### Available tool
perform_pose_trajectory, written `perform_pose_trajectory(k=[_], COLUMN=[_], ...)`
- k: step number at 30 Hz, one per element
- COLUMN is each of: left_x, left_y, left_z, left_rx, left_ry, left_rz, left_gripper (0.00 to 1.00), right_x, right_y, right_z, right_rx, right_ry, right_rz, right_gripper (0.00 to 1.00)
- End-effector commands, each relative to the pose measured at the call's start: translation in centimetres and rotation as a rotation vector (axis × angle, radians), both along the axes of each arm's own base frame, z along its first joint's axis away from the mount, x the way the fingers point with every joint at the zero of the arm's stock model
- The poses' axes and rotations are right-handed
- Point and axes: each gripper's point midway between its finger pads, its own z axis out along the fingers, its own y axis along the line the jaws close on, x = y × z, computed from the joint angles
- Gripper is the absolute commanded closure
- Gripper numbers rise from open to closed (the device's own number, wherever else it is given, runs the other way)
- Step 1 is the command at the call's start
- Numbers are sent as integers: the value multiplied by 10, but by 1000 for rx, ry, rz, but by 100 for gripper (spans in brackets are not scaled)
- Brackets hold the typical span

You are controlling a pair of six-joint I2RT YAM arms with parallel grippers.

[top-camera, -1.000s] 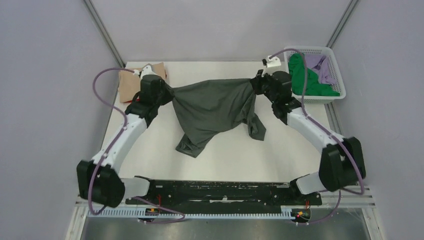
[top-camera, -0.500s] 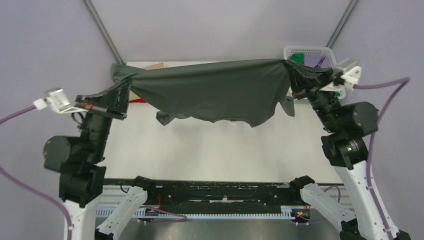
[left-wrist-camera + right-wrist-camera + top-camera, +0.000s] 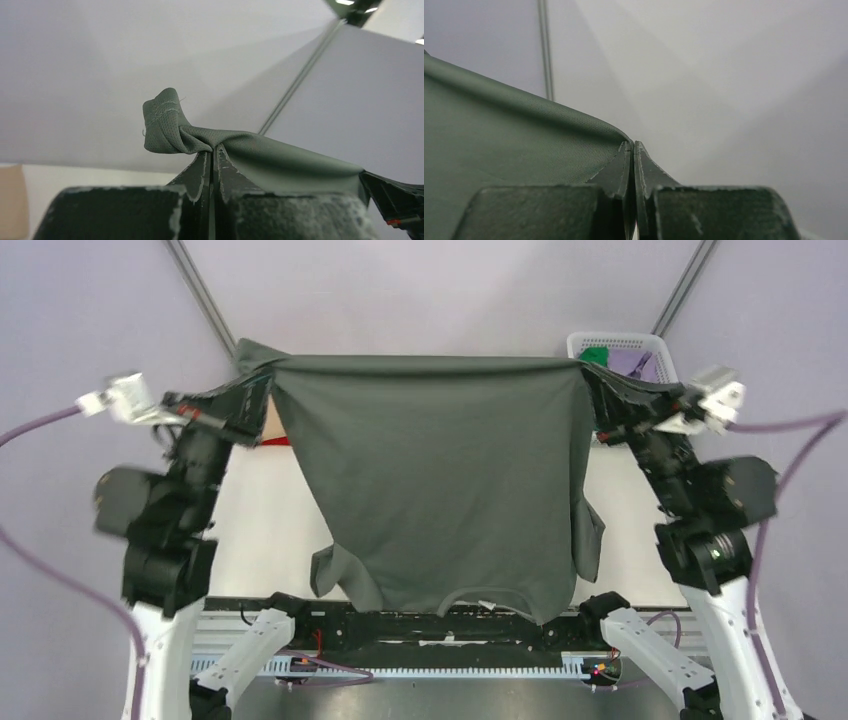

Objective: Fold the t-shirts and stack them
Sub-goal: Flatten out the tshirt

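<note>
The dark grey t-shirt [image 3: 430, 470] hangs spread wide in the air between both arms, hem edge up and collar down near the arm bases. My left gripper [image 3: 262, 390] is shut on its upper left corner; in the left wrist view the cloth [image 3: 280, 155] bunches out past the closed tips [image 3: 212, 148]. My right gripper [image 3: 590, 380] is shut on the upper right corner, with the cloth [image 3: 514, 140] pinched at the tips [image 3: 632, 145]. A sliver of the tan t-shirt [image 3: 270, 420] and a red edge [image 3: 275, 441] show behind the left gripper. The green t-shirt [image 3: 595, 355] and lilac t-shirt [image 3: 640, 365] lie in the basket.
The white lattice basket [image 3: 620, 340] stands at the table's far right corner, just behind the right gripper. The white table [image 3: 260, 530] shows either side of the hanging shirt, which hides its middle. Grey walls enclose the space on three sides.
Both arms have lifted the dark grey shirt off the table and pulled its corners apart. It went from a bunched drape to a flat sheet hanging full length.
</note>
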Motion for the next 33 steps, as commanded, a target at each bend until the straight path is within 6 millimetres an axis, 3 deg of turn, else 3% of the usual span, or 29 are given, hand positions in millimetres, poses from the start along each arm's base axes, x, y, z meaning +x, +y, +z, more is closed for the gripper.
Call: perform_pose_trajectory(k=[1, 4, 6, 7, 8, 9, 10, 11, 12, 15, 19, 22, 27, 30, 33], left_x=[104, 170, 202, 215, 223, 232, 239, 244, 247, 258, 262, 267, 285, 296, 303], left_y=[6, 11, 22, 25, 28, 27, 24, 21, 18, 3, -19, -47, -106, -132, -146], left_z=[-79, -172, -242, -280, -309, -338, -362, -374, -387, -394, -393, -391, -400, -424, -451], left_rx=[65, 121, 155, 186, 201, 227, 260, 279, 296, 295, 281, 263, 230, 221, 213], left_ry=[248, 479, 640, 726, 799, 875, 937, 980, 1028, 1047, 1023, 996, 1000, 1060, 1121], left_rz=[181, 306, 418, 455, 489, 501, 494, 486, 474, 404, 280, 132, -141, -242, -286], left_gripper=[98, 93, 77, 60, 21, 5, 1, 0, 0, 0, 0, 0, 0, 0, 0], right_x=[88, 148, 183, 199, 212, 226, 240, 250, 261, 274, 259, 233, 163, 113, 75], right_y=[-9, -10, -9, -6, -2, 6, 17, 28, 40, 51, 44, 32, 11, 5, 6], right_z=[-81, -160, -225, -259, -285, -310, -332, -345, -357, -370, -378, -385, -420, -451, -476], right_rx=[-46, -87, -144, -171, -188, -209, -237, -236, -249, -255, -219, -189, -99, -54, -41], right_ry=[232, 413, 551, 615, 665, 714, 757, 801, 844, 904, 912, 942, 1056, 1156, 1241], right_rz=[-207, -326, -388, -405, -408, -387, -348, -305, -264, -234, -249, -275, -289, -265, -207], right_gripper=[100, 97, 96, 93, 88, 74, 48, 22, 3, 2, 2, 2, 2, 2, 2])
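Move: Each hand holds an upper corner of the grey-green t-shirt high over the table. The left hand's landing spot on the tabletop is about 24 cm ahead and 47 cm below; the folded stack lies some 30 cm ahead and 9 cm left of that hand, 46 cm down. For the right hand the spot is about 25 cm ahead, 3 cm left and 46 cm below, with the white basket roughly 30 cm ahead, 20 cm right and 41 cm down. Down and forward in one fast swing, both hands carry the pinched t-shirt corners about 45 cm down and 24 cm out, wrists tipping some 65 degrees downward, and open wide near the table to let go. Staying low and open, the left then slides forward and right over the shirt's far part while the right draws back some 13 cm over its right side. ##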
